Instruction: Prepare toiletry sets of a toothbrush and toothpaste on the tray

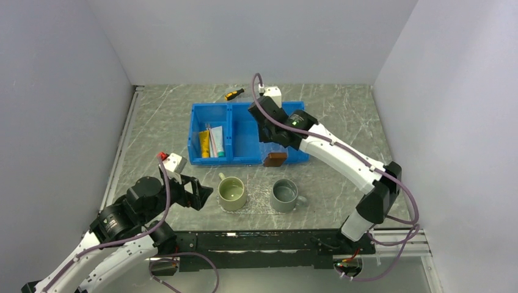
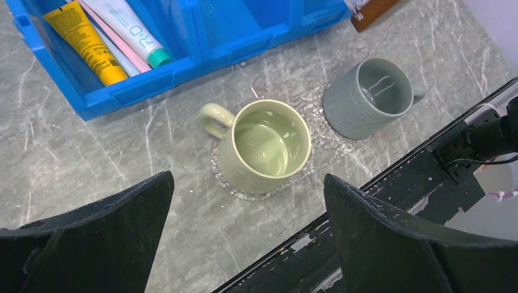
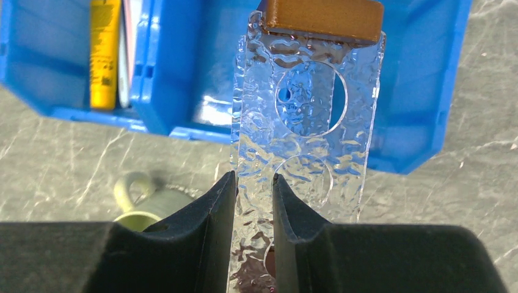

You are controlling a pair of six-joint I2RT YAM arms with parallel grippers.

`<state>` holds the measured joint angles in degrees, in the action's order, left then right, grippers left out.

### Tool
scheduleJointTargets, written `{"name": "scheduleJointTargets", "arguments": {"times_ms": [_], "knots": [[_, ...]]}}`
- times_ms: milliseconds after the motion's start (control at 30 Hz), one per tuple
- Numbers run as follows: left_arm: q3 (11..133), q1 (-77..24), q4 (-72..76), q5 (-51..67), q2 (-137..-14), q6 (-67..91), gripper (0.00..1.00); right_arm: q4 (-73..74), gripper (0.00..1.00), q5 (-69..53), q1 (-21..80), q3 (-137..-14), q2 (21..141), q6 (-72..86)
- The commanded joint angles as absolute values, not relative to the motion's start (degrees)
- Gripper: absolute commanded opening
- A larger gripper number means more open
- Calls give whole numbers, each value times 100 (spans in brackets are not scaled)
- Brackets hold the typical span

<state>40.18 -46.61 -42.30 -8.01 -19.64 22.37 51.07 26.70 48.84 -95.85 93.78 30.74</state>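
My right gripper (image 3: 253,183) is shut on the clear tray (image 3: 305,122), pinching its textured plate near one long edge. The tray's brown wooden handle (image 3: 321,18) points toward me, over the blue bin's front wall. From above, that gripper (image 1: 272,139) hangs over the bin with the brown handle (image 1: 275,160) below it. The white toothpaste (image 2: 131,30) with a green cap lies in the bin's left compartment beside a thin pinkish toothbrush (image 2: 122,47). My left gripper (image 2: 247,183) stands wide open and empty, just short of the green mug (image 2: 269,143).
The blue bin (image 1: 244,160) sits mid-table, with a yellow tube (image 2: 85,43) in its left compartment. A grey mug (image 1: 285,195) stands right of the green mug (image 1: 232,192); both rest on a clear textured mat (image 2: 317,131). A yellow-and-black screwdriver (image 1: 234,94) lies behind the bin.
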Motion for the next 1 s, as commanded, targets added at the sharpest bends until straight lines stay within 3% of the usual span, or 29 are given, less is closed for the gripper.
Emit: {"name": "scheduleJointTargets", "arguments": {"times_ms": [0, 567, 967], "knots": [[4174, -4684, -4245, -1051, -1694, 2371, 100, 5298, 0, 3198, 5282, -9676, 8905, 3633], [4167, -4685, -4406, -1552, -1045, 2564, 99, 6621, 0, 4094, 6900, -9698, 9275, 5871], [4174, -4685, -4412, -1536, -1023, 2582, 99, 6994, 0, 4179, 7374, -9456, 9679, 6595]]}}
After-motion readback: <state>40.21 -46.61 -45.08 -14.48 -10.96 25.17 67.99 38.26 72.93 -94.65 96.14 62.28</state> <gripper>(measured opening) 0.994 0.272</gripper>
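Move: The spot I am taking the clear holder to, the middle of the oval see-through tray, lies about 12 cm back from my right hand, 2 cm to its left and 23 cm below. On the tray, from that same hand, the green mug is roughly 12 cm back and 11 cm left, the gray mug 12 cm back and 7 cm right. The blue box's middle is about 10 cm ahead and 5 cm left. From my left hand the tray's middle is some 5 cm ahead and 16 cm right. Keeping my pinch on the clear holder, I draw my right hand back about 13 cm and 5 cm to the left, off the blue box and towards the gap between the two mugs; it rises slightly, then sinks to end nearly 4 cm lower, slowing. Meanwhile my open, empty left hand clears away about 3 cm to the left and a little up. ##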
